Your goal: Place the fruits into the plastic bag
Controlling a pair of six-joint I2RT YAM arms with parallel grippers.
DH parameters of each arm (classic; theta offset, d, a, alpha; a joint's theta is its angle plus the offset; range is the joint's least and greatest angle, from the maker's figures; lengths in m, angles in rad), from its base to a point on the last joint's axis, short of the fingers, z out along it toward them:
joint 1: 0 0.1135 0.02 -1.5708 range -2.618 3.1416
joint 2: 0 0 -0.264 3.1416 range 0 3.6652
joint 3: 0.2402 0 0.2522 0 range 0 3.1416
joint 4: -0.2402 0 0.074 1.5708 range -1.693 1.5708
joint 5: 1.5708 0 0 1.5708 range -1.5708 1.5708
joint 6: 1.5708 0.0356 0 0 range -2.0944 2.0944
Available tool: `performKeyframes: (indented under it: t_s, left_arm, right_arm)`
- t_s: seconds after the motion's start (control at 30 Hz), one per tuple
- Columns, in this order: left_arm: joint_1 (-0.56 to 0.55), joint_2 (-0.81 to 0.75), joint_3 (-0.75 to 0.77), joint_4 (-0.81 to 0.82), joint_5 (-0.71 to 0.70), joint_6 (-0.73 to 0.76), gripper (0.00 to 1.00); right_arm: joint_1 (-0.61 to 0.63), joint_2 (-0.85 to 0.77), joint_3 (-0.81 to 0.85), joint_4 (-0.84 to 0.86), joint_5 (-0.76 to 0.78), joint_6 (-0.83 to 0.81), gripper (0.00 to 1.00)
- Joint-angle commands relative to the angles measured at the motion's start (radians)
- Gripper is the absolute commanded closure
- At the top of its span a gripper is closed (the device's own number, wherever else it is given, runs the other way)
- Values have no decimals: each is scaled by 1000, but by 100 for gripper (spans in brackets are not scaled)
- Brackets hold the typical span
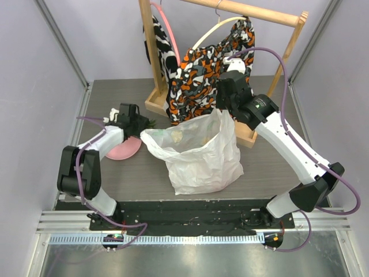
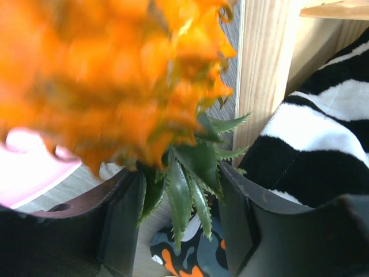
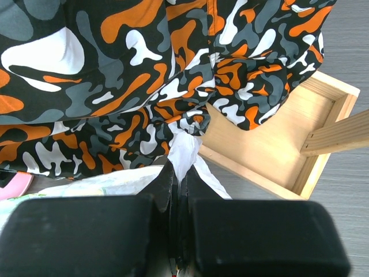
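The plastic bag [image 1: 202, 156] stands open in the middle of the table, with pale yellowish fruit shapes [image 1: 176, 136] showing through its wall. My right gripper [image 1: 223, 108] is shut on the bag's handle loop [image 3: 185, 147] and holds the far right side of the mouth up; its jaws are pressed together [image 3: 183, 173]. My left gripper [image 1: 138, 121] is left of the bag, above the pink plate's edge. It is closing on the orange pineapple [image 2: 115, 75] at its green crown [image 2: 184, 179], and the leaves touch both fingers. Its leaves also show in the top view [image 1: 149, 123]. Other fruits are hidden.
The pink plate [image 1: 124, 151] lies under the left gripper and also shows in the left wrist view [image 2: 29, 170]. A wooden rack with a post [image 2: 265, 69] and base tray [image 3: 277, 138] stands behind the bag. The orange-black-white cloth [image 1: 202, 75] and a black-white cloth [image 2: 323, 144] hang there.
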State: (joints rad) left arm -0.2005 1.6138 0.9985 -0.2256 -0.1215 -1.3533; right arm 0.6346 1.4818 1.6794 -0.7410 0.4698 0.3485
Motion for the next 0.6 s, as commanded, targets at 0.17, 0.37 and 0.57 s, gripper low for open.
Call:
performKeyframes:
  t_s: [0.17, 0.37, 0.57]
  left_arm:
    - [7, -129, -44, -37, -64, 103, 57]
    - [7, -176, -80, -34, -53, 115, 73]
    - [7, -232, -90, -73, -47, 157, 96]
  right_arm:
    - [-4, -25, 25, 23, -2, 3, 98]
    - [-4, -31, 19, 23, -19, 15, 98]
    - [-4, -48, 5, 23, -25, 27, 98]
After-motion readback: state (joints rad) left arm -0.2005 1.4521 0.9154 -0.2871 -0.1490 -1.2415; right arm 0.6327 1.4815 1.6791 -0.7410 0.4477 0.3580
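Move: The pineapple's leafy crown sits between the left hand's half-open fingers, about 1 cm to their left and 1 cm lower, with the orange body some 7 cm left and 3 cm back. The pink plate lies about 10 cm back and 8 cm left; the plastic bag is roughly 23 cm right and 9 cm back. From the right hand, the crown is some 30 cm left, 4 cm ahead and 24 cm below. Drawing back about 3 cm and rising nearly 2, the left hand closes its fingers and pinches the pineapple's crown. ##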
